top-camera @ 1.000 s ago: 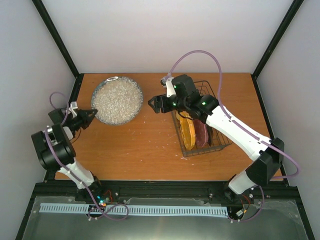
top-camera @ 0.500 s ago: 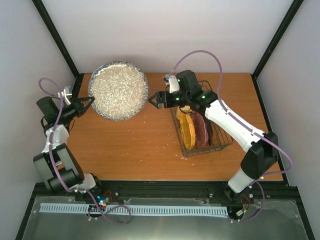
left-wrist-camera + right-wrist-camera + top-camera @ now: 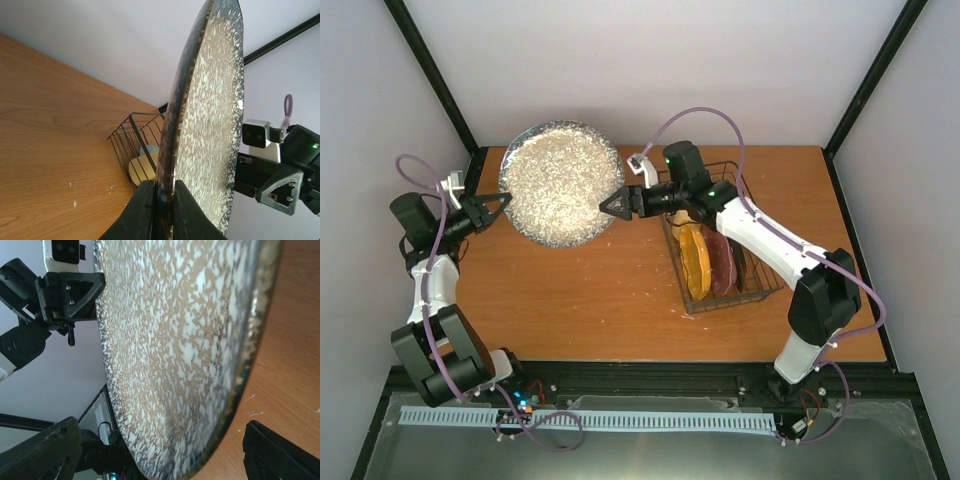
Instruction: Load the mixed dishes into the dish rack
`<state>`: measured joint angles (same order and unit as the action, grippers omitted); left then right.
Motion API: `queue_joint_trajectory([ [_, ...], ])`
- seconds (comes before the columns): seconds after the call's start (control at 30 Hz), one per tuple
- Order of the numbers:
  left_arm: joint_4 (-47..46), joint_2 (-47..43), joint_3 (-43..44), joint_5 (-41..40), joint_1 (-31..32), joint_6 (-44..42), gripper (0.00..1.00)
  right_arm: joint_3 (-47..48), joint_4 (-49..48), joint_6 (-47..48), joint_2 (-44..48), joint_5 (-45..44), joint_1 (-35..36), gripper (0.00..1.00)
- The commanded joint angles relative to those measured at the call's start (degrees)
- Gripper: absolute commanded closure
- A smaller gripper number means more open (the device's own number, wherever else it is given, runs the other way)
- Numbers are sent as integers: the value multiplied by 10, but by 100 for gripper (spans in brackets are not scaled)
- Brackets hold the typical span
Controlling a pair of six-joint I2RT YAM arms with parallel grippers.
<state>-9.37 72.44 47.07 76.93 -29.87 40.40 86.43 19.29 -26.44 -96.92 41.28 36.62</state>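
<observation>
The large grey speckled plate (image 3: 560, 183) is held up off the table, tilted slightly. My left gripper (image 3: 503, 204) is shut on its left rim; in the left wrist view both fingers (image 3: 141, 210) pinch the dark rim of the plate (image 3: 210, 110). My right gripper (image 3: 612, 205) is open at the plate's right rim. In the right wrist view its gripper (image 3: 160, 427) has one finger on each side of the plate (image 3: 175, 340), not touching it. The dish rack (image 3: 760, 285) holds the orange-yellow plate (image 3: 694, 262) and the maroon-pink plate (image 3: 722, 266) upright.
The rack (image 3: 125, 137) shows behind the plate in the left wrist view, with a yellow dish (image 3: 142, 169) and a pale green one (image 3: 150, 150) inside. The wooden table (image 3: 600, 300) has dark frame posts at its back corners. Walls close in on both sides.
The left arm has lifted the grey plate off the table and tilted it slightly. The right gripper has edged left to the plate's right rim.
</observation>
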Motion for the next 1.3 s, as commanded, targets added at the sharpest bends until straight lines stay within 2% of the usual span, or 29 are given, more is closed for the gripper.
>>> queue_joint_trajectory([
  [0.0,-55,-39,20,52,0,52,99,18,-40,-15,-17,46,0,14],
  [0.2,-85,-52,6,45,21,78,99,10,-144,-70,-34,107,0,28],
  [0.37,-102,-56,-10,18,61,90,99,3,-232,-123,-44,142,1,52],
  [0.5,-130,-54,-27,-1,85,108,99,-19,-314,-165,-43,174,2,66],
  [0.53,-138,-54,-30,-5,90,113,99,-25,-335,-175,-42,182,2,74],
  [0.57,-145,-53,-32,-8,95,117,99,-30,-349,-182,-42,186,2,88],
  [0.6,-146,-52,-33,-11,98,118,99,-33,-359,-186,-40,187,2,96],
  [0.77,-125,-46,-25,-27,103,96,99,-46,-366,-187,-26,182,2,97],
  [0.87,-63,-42,-9,-44,104,55,93,-44,-349,-179,-17,169,2,97],
  [1.0,7,-39,8,-72,104,4,68,-43,-318,-173,-6,137,1,97],
  [1.1,37,-39,14,-87,104,-21,42,-46,-314,-176,-1,124,-1,97],
  [1.13,46,-38,16,-91,104,-28,15,-48,-315,-177,1,121,-1,97],
  [1.17,59,-38,20,-101,104,-35,2,-49,-314,-178,2,117,-2,97],
  [1.27,101,-46,34,-163,104,-62,0,-54,-310,-175,7,100,-2,97],
])
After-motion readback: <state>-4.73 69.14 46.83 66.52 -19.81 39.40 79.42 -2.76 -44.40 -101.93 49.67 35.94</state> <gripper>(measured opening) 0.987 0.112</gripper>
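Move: My left hand already pinches the rim of the big speckled plate, whose middle lies about 10 cm to its right, 2 cm ahead and at the same height. From my open right hand the plate's middle is some 9 cm to the left, 4 cm ahead and level. The dish rack's middle sits about 23 cm right of my right hand, 5 cm back and 23 cm below; the yellow plate in the rack is about 18 cm right and 10 cm back, 20 cm lower. I reach my right hand a couple of centimetres left around the plate's right-hand rim, lift and push forward about 3 cm while rolling it some 15 degrees, and shut the fingers to pinch the rim. My left hand carries its side about 4 cm right, then opens wide to hand over; meanwhile I sink the right hand about 3 cm and ease back 2 cm. ##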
